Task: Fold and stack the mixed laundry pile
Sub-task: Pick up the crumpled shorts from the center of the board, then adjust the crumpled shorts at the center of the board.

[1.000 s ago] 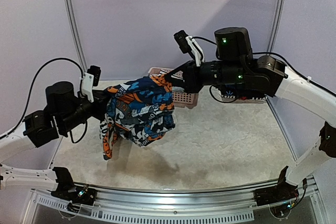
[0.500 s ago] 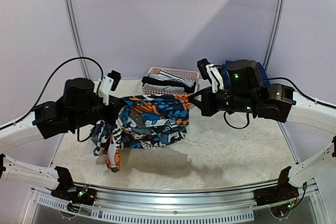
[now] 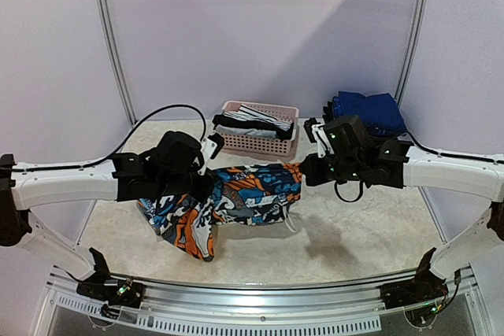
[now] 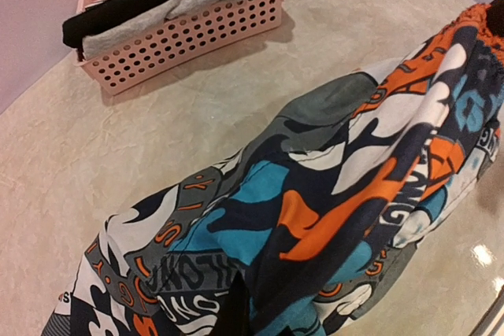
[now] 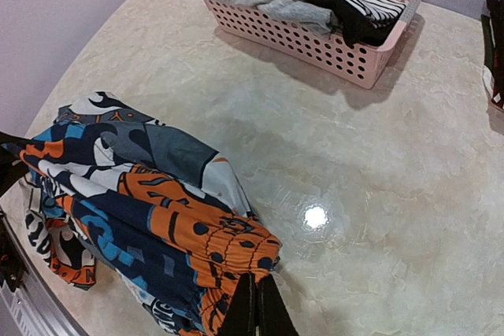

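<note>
An orange, blue, black and white patterned garment (image 3: pixel 252 194) hangs stretched between my two grippers, low over the table's middle. My left gripper (image 3: pixel 206 184) is shut on its left end, where loose folds sag down to the table. In the left wrist view the cloth (image 4: pixel 331 186) covers most of the left gripper (image 4: pixel 236 308). The right gripper (image 3: pixel 303 171) is shut on the orange waistband at the right end; the right wrist view shows this gripper (image 5: pixel 256 293) pinching the gathered edge of the garment (image 5: pixel 142 202). Black-and-white striped pieces (image 3: pixel 253 116) of the laundry pile lie in the basket.
A pale pink slatted basket (image 3: pixel 260 145) stands at the back middle, also in the left wrist view (image 4: pixel 189 37) and the right wrist view (image 5: pixel 315 33). A folded navy stack (image 3: pixel 368 109) lies at the back right. White frame posts rise at the back.
Both arms have come down and forward. The patterned garment, bunched and held high a second ago, is now pulled out wide between the grippers, just above the table.
</note>
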Available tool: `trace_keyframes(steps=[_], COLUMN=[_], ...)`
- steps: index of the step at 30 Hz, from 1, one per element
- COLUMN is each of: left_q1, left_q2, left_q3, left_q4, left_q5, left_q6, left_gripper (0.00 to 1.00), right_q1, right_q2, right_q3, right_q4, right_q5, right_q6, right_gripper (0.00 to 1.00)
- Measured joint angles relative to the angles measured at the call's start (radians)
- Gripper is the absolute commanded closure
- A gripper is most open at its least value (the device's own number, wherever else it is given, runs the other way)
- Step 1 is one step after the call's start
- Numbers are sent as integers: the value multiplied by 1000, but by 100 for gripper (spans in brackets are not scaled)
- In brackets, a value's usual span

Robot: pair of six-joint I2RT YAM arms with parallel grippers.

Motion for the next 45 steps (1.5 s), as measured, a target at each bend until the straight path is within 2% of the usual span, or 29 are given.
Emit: trace_keyframes(steps=[8, 16, 24, 27, 31, 37, 45], left_q1=[0, 13, 16, 12, -3, -63, -239], left_q2=[41, 28, -8, -55, -150, -227, -19], left_q3=[-2, -57, -146, -172, -191, -226, -219], left_q4=[27, 23, 0, -27, -75, -87, -89], left_q5=[56, 74, 96, 104, 113, 150, 152], left_q6=[-8, -19, -68, -78, -96, -122, -160], left_gripper=[99, 89, 45, 38, 33, 33, 28], right_q1=[-22, -53, -82, -87, -93, -97, -105], right_q2=[25, 26, 25, 25, 26, 27, 45], right_q3=[-1, -32, -47, -48, -48, -48, -48], right_q4=[9, -6, -45, -48, -48, -47, -44], right_q5=[49, 165, 267, 287, 304, 317, 317], right_q6=[-8, -9, -6, -5, -5, -5, -6], right_gripper=[100, 100, 100, 100, 100, 100, 100])
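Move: My left hand, still pinching one end of the shorts, has their loose leg end about 9 cm back, 3 cm to its left and 14 cm below. The basket stands some 28 cm ahead of this hand and 16 cm to its right. My right hand keeps the orange waistband and takes it to bare table about 9 cm to its right and 5 cm ahead; from there the folded stack is roughly 25 cm farther out and 14 cm to the right. I lower my left hand some 6 cm, open its fingers to let go of the shorts, lift slightly, then draw it back and down towards the loose leg end, about 12 cm back and 10 cm lower in all, fingers open and tipping downward. Meanwhile my right hand keeps its pinch on the waistband and pulls right about 9 cm, slightly forward and down, turning some 20 degrees clockwise. ##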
